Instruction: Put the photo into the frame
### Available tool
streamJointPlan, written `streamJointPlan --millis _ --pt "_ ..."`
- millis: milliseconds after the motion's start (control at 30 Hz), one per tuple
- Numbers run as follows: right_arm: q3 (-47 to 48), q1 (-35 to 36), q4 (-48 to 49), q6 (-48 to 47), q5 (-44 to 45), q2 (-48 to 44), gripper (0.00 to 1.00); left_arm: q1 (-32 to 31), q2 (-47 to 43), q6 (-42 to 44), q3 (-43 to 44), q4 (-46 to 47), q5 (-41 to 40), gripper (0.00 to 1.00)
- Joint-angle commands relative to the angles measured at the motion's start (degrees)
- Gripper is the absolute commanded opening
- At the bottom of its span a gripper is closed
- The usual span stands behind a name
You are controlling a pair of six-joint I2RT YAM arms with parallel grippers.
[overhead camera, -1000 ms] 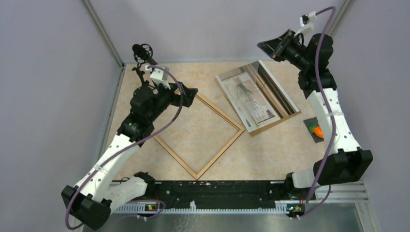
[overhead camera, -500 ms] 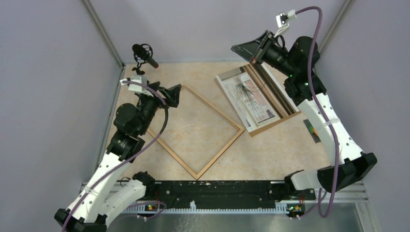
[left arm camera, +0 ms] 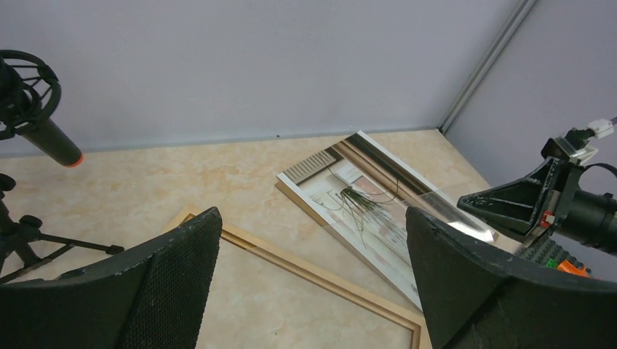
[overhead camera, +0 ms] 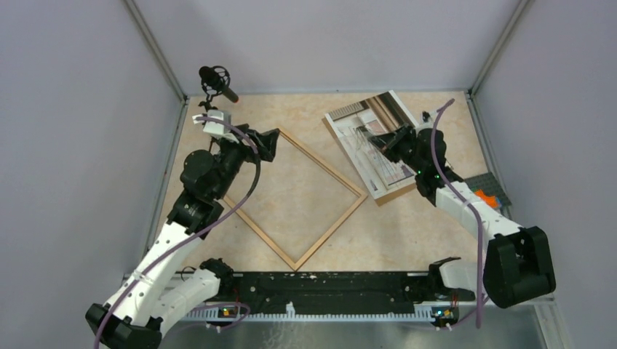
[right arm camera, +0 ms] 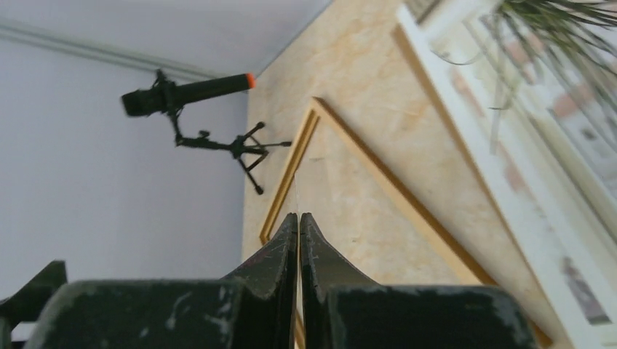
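The photo, a pale print with dark wispy strands, lies at the back right of the table on a brown board. A glossy clear pane hangs over its far side. The frame of light wood lies as an empty diamond at the table's middle. My right gripper hangs low over the photo with its jaws shut and the thin clear pane in them, pointing toward the frame. My left gripper hovers open over the frame's far corner, jaws wide and empty.
A black microphone on a small tripod stands at the back left corner. A grey plate with an orange and green piece sits by the right wall. Grey walls close the table on three sides.
My right arm has swung down from high near the back wall to low over the photo, jaws still shut. My left gripper has drawn slightly back left over the frame's corner.
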Motion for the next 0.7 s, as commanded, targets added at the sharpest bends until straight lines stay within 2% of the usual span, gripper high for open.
streamJointPlan --millis 0,100,267,333,433,533,667 --pt "-7.9 -3.0 7.7 4.8 5.1 -2.7 0.0 0.2 2.2 -1.1 1.3 1.7 3.8 0.98" --pt "-14.6 -3.3 8.8 5.5 6.0 -4.2 0.0 0.2 3.1 -1.6 1.6 1.6 6.1 0.98" --pt "-18.8 -3.5 1.6 2.4 10.0 -8.0 0.0 0.2 3.7 -2.2 1.7 1.6 7.1 0.99" --pt "-20.4 -3.8 1.2 -0.7 8.6 -9.2 0.02 0.2 3.9 -2.5 1.7 1.6 7.5 0.98" --pt "-22.4 -4.6 2.8 -7.9 2.5 -8.8 0.22 0.2 4.2 -2.7 1.8 1.6 7.8 0.98" --pt "-23.4 -5.6 6.5 -13.8 -8.0 -5.4 0.27 0.2 4.2 -2.9 1.8 1.6 8.0 0.98" --pt "-24.1 -6.2 13.4 -17.0 -22.6 1.3 0.32 0.2 4.6 -3.3 1.7 1.6 8.3 0.99"
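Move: The shut right fingers still hold the edge of a clear sheet, about 25 cm above the table. The photo's near corner lies some 6 cm back and 6 cm to their right; the photo's middle is about 17 cm ahead and 10 cm to the right, and the frame's middle some 23 cm to the left and 4 cm back. From the open, empty left hand, the photo lies roughly 28 cm ahead, 34 cm to the right and 37 cm down. Down some 15 cm goes the right hand, drawing back about 6 cm and ending slightly to the right, bringing the clear sheet's edge low towards the photo's near corner. The fingertips tip down about 10 degrees; once most of the descent is done, the fingers open by nearly a third. The empty left hand stays wide open, easing right and down while turning slightly clockwise. ##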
